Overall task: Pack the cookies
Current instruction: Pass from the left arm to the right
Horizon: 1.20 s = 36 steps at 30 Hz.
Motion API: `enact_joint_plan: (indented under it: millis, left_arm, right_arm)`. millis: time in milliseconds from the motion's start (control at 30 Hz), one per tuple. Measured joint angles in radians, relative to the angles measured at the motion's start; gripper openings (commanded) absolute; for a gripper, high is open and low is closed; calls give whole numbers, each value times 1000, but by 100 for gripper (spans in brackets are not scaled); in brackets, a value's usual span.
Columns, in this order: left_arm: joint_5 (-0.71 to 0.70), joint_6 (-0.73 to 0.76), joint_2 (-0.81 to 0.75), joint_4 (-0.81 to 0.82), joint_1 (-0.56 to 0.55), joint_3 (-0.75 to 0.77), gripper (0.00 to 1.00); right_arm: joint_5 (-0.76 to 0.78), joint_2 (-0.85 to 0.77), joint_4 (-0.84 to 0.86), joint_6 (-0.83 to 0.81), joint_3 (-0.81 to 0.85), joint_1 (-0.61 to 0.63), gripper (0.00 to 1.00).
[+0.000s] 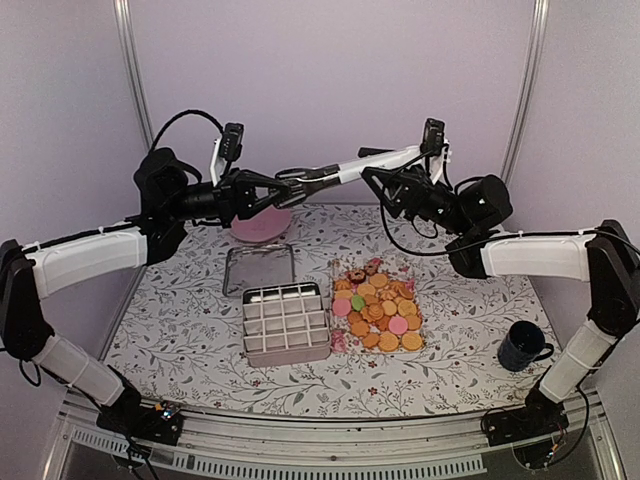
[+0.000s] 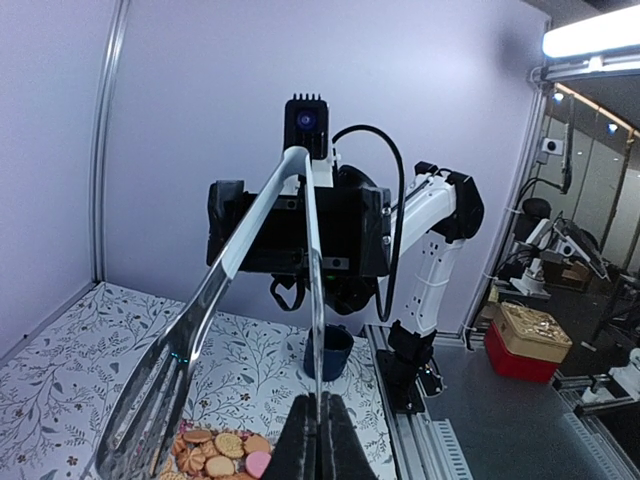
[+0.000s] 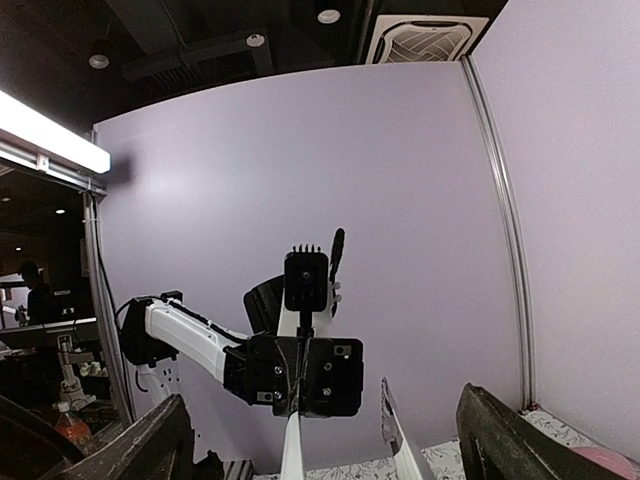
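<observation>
The cookies [image 1: 380, 310] lie in a loose heap on the table right of centre, mostly golden-orange with a few pink and one green; the left wrist view shows the cookies [image 2: 215, 445] far below. Both arms are raised and meet above the back of the table. My left gripper [image 1: 322, 179] [image 2: 320, 425] is shut on one arm of a pair of metal tongs [image 2: 200, 310] [image 1: 372, 163]. The tongs point at my right gripper [image 1: 388, 186] [image 3: 322, 420]. It stands wide open, with both arms of the tongs [image 3: 297, 455] between its fingers and touching neither.
A metal tin [image 1: 286, 323] with a divider grid sits left of the cookies, its lid [image 1: 259, 268] lying behind it. A pink plate [image 1: 260, 225] is at the back. A dark blue mug [image 1: 523, 345] [image 2: 328, 352] stands near the right arm's base.
</observation>
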Motion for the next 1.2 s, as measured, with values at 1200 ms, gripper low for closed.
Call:
enact_joint_plan:
  millis: [1200]
  left_arm:
    - [2,33,0,-14,21,4,0]
  right_arm:
    - [20,-27,-130,-8,-3,-2,50]
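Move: The tongs, still held at their slotted head by the left hand, already reach between the right hand's open fingers. Their middle is about 5 cm to the right hand's left and 2 cm below it, level fore and aft. It is some 10 cm to the left hand's right, 1 cm ahead and 3 cm up. From the right hand, the cookies lie roughly 38 cm below, 7 cm ahead and 3 cm right; the sectioned tray is equally low, 17 cm left and 4 cm ahead. Settling around the tongs' handle, the right hand rises slightly, then sinks to end about 1 cm lower and 1 cm farther forward, its fingertips tipping down some 5 degrees. Its fingers draw in from nearly wide open to about half, one on each side of the handle, without closing fully. The left hand keeps its pinch on the head and stays almost in place. ##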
